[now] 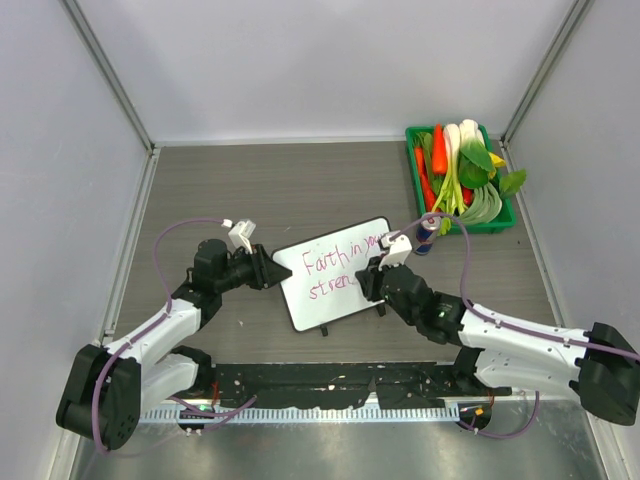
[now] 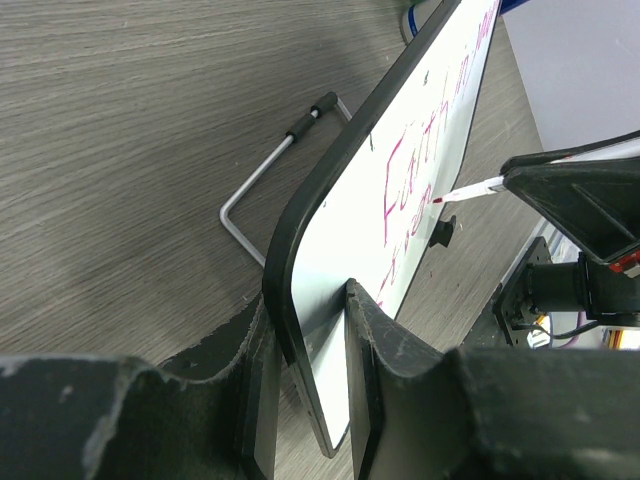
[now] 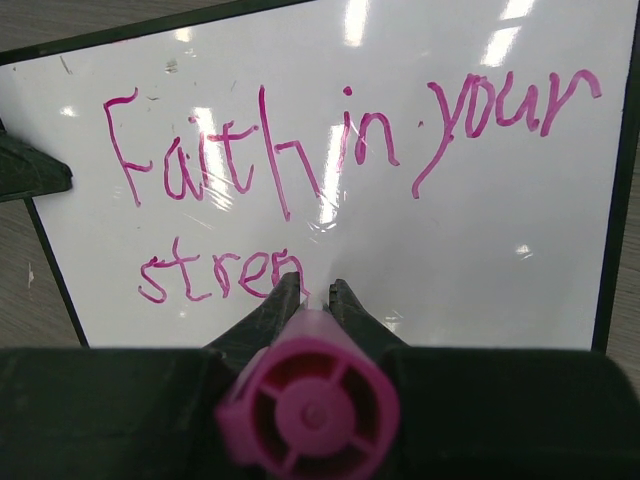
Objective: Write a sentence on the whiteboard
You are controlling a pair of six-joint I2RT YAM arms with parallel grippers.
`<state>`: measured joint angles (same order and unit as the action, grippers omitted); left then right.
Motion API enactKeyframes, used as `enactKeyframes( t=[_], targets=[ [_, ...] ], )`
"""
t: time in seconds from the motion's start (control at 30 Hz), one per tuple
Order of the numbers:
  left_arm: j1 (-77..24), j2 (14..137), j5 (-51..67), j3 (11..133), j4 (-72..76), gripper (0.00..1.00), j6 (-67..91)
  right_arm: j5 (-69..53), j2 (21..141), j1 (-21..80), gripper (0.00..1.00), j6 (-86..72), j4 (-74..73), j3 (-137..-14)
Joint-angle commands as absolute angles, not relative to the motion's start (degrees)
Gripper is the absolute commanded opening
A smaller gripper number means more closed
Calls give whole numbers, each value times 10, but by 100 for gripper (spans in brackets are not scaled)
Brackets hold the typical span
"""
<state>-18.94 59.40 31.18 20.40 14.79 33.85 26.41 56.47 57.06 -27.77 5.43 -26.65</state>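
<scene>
The whiteboard (image 1: 335,272) stands tilted on the table between the two arms. My left gripper (image 1: 268,268) is shut on its left edge; in the left wrist view the board's dark rim (image 2: 300,300) sits between the two fingers. The sentence (image 3: 330,140) in pink marker reads "Faith in your" on the top line and "stren" (image 3: 215,272) below. My right gripper (image 3: 318,295) is shut on a pink marker (image 3: 308,412), whose tip meets the board just right of "stren". The marker's tip also shows in the left wrist view (image 2: 440,200).
A green tray (image 1: 463,180) of vegetables sits at the back right. A small blue can (image 1: 427,237) stands just beyond the board's right corner. The board's wire stand (image 2: 262,180) rests on the wooden table behind it. Grey walls close in both sides.
</scene>
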Motion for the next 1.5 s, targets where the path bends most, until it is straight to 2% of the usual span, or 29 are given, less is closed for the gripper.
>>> enactKeyframes(
  t=[0.0,0.73,1.47],
  targets=[
    [-185,602,280,200,133,0,298,263,516,567,1,-273,45,-284],
    [-185,599,280,198,133,0,299,262,418,567,2,-266,48,-269],
    [-185,600,280,198,134,0,299,253,433,566,1,-260,44,-269]
  ],
)
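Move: The right hand, holding the marker, has the pen tip at the end of "stren", about 2 cm ahead of its fingers, 3 cm left and 2 cm below. The word "your" is roughly 5 cm ahead, 3 cm right and 3 cm higher; the board's gripped left edge is some 16 cm left, 2 cm ahead and 1 cm lower. From the left hand, the end of "stren" lies about 13 cm right and 2 cm back, near its height. Upward, quickly at first, the right hand takes the marker off the board at the end of the "n", topping out about 6 cm up, then sinking back a little to finish roughly 5 cm higher. It eases slightly right and back, the fingers tipping up by under 10 degrees, grip unchanged. The left hand stays still, keeping its pinch on the board's left edge. ##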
